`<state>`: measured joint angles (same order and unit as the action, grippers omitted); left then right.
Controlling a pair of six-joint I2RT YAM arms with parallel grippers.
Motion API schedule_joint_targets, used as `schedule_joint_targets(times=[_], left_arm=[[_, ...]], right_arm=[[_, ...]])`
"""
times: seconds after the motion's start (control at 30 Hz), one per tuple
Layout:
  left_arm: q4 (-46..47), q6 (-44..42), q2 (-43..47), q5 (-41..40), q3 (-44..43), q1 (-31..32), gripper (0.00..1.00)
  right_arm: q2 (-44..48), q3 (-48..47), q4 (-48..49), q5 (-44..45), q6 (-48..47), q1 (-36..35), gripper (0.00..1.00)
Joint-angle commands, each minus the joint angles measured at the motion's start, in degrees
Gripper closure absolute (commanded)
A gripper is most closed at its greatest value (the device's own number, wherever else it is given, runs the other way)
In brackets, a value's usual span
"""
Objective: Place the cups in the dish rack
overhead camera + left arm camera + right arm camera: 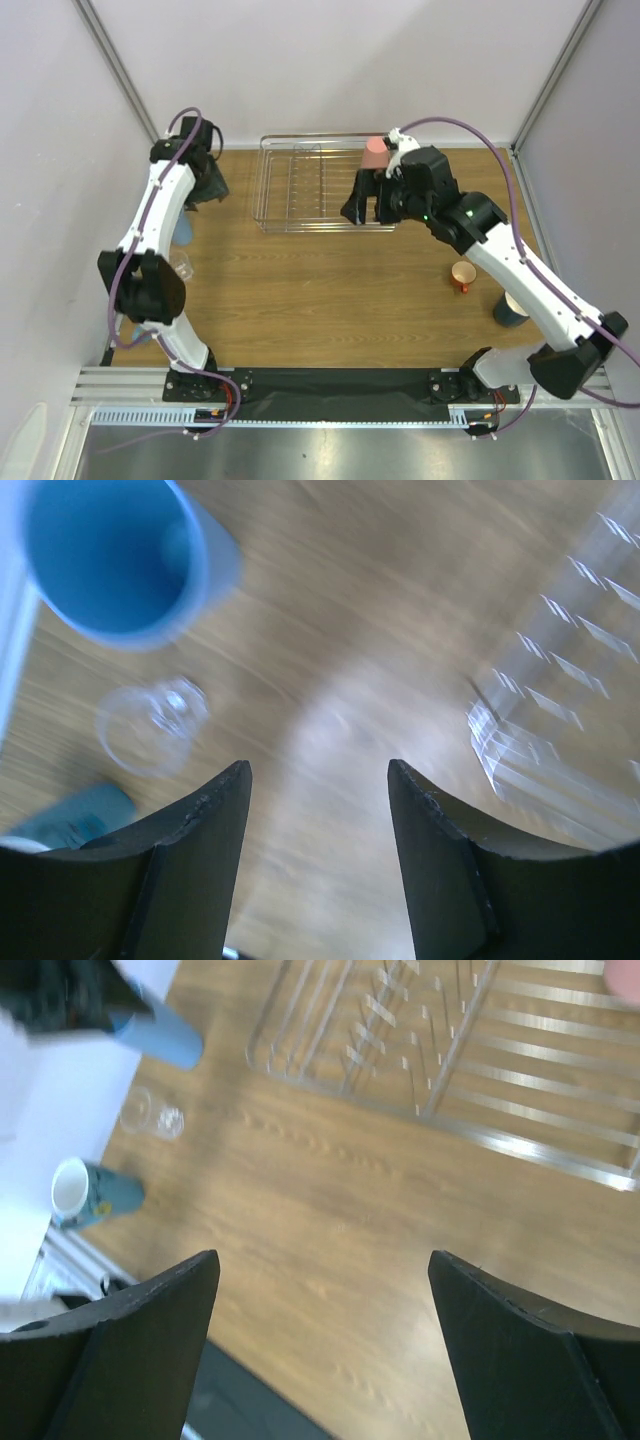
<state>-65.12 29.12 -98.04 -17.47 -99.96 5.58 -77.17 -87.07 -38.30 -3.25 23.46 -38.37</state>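
The silver wire dish rack [300, 185] stands at the back middle of the table. A pink tumbler [375, 155] stands in its back right corner. My right gripper [367, 213] is open and empty above the rack's front right edge; its wrist view shows the gripper [325, 1270] over bare wood, the rack [470, 1070] beyond. My left gripper [210, 195] is open and empty left of the rack. Its wrist view shows the gripper [320, 780] with a light blue tumbler [115, 555] and a clear glass [150, 725] to its left.
A small orange cup [462, 275] and a dark blue mug [510, 308] sit at the right, the mug partly under my right arm. A teal white-lined mug [90, 1192] sits at the near left edge. Grey walls close in both sides.
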Motion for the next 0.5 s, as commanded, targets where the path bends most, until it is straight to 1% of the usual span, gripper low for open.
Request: schedule_joint_targets(times=[0.0, 0.03, 0.07, 0.17, 0.27, 0.33, 0.37, 0.43, 0.47], left_arm=[[-0.79, -5.65, -3.82, -3.69, -7.60, -5.14, 0.37], [-1.23, -6.09, -5.22, -3.88, -9.18, -7.06, 0.37], [-1.93, -6.27, -6.97, -4.32, -11.89, -7.51, 0.37], [-1.94, -7.94, -8.92, -8.44, -15.34, -8.04, 0.36], [-1.23, -8.82, -10.76, -9.16, -15.61, -9.62, 0.37], [-0.97, -8.47, -11.91, -7.50, -15.35, -11.37, 0.37], [-0.45, -8.38, -12.17, -6.01, -14.83, -11.65, 0.38], [0.43, -8.73, -12.52, -5.64, -13.86, -11.65, 0.41], [1.39, -8.99, -12.53, -5.64, -12.64, -11.65, 0.41]], right_arm=[[4.03, 1.64, -4.58, -3.96, -0.87, 1.10, 0.07], [5.00, 1.55, -5.37, -3.87, -1.40, 1.63, 0.07], [5.44, 1.64, -6.86, -3.96, -1.40, 2.24, 0.07], [7.20, 2.86, -8.62, -4.75, -1.84, 4.70, 0.07], [8.26, 4.10, -9.06, -5.54, -2.19, 7.16, 0.07], [8.00, 3.14, -9.94, -6.51, -2.19, 9.53, 0.07], [7.73, 2.61, -10.56, -6.77, -2.72, 10.15, 0.07], [7.56, 1.90, -10.48, -6.86, -3.07, 11.03, 0.07], [7.38, 1.99, -10.39, -6.86, -3.16, 11.82, 0.07]])
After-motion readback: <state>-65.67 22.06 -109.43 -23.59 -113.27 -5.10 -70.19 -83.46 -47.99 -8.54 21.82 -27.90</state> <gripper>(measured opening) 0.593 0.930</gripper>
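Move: The blue cup stands upright about 12 cm to the left hand's left, 3 cm ahead and some 14 cm below; the clear glass is 8 cm back of the cup, while the rack's middle lies roughly 17 cm ahead and 34 cm right of that hand. From the right hand the blue cup is about 12 cm ahead and 58 cm left, the pink cup 32 cm ahead and 5 cm right, the brown cup 2 cm back and 28 cm right. The blue cup is approached from its right by the left hand, which swings about 10 cm left and some 4 cm forward at nearly constant height, fast at first, then easing off, turning roughly 10 degrees with its fingers still partly open. The empty right hand, still wide open, draws about 7 cm to the right, away from the pink cup in the rack. ##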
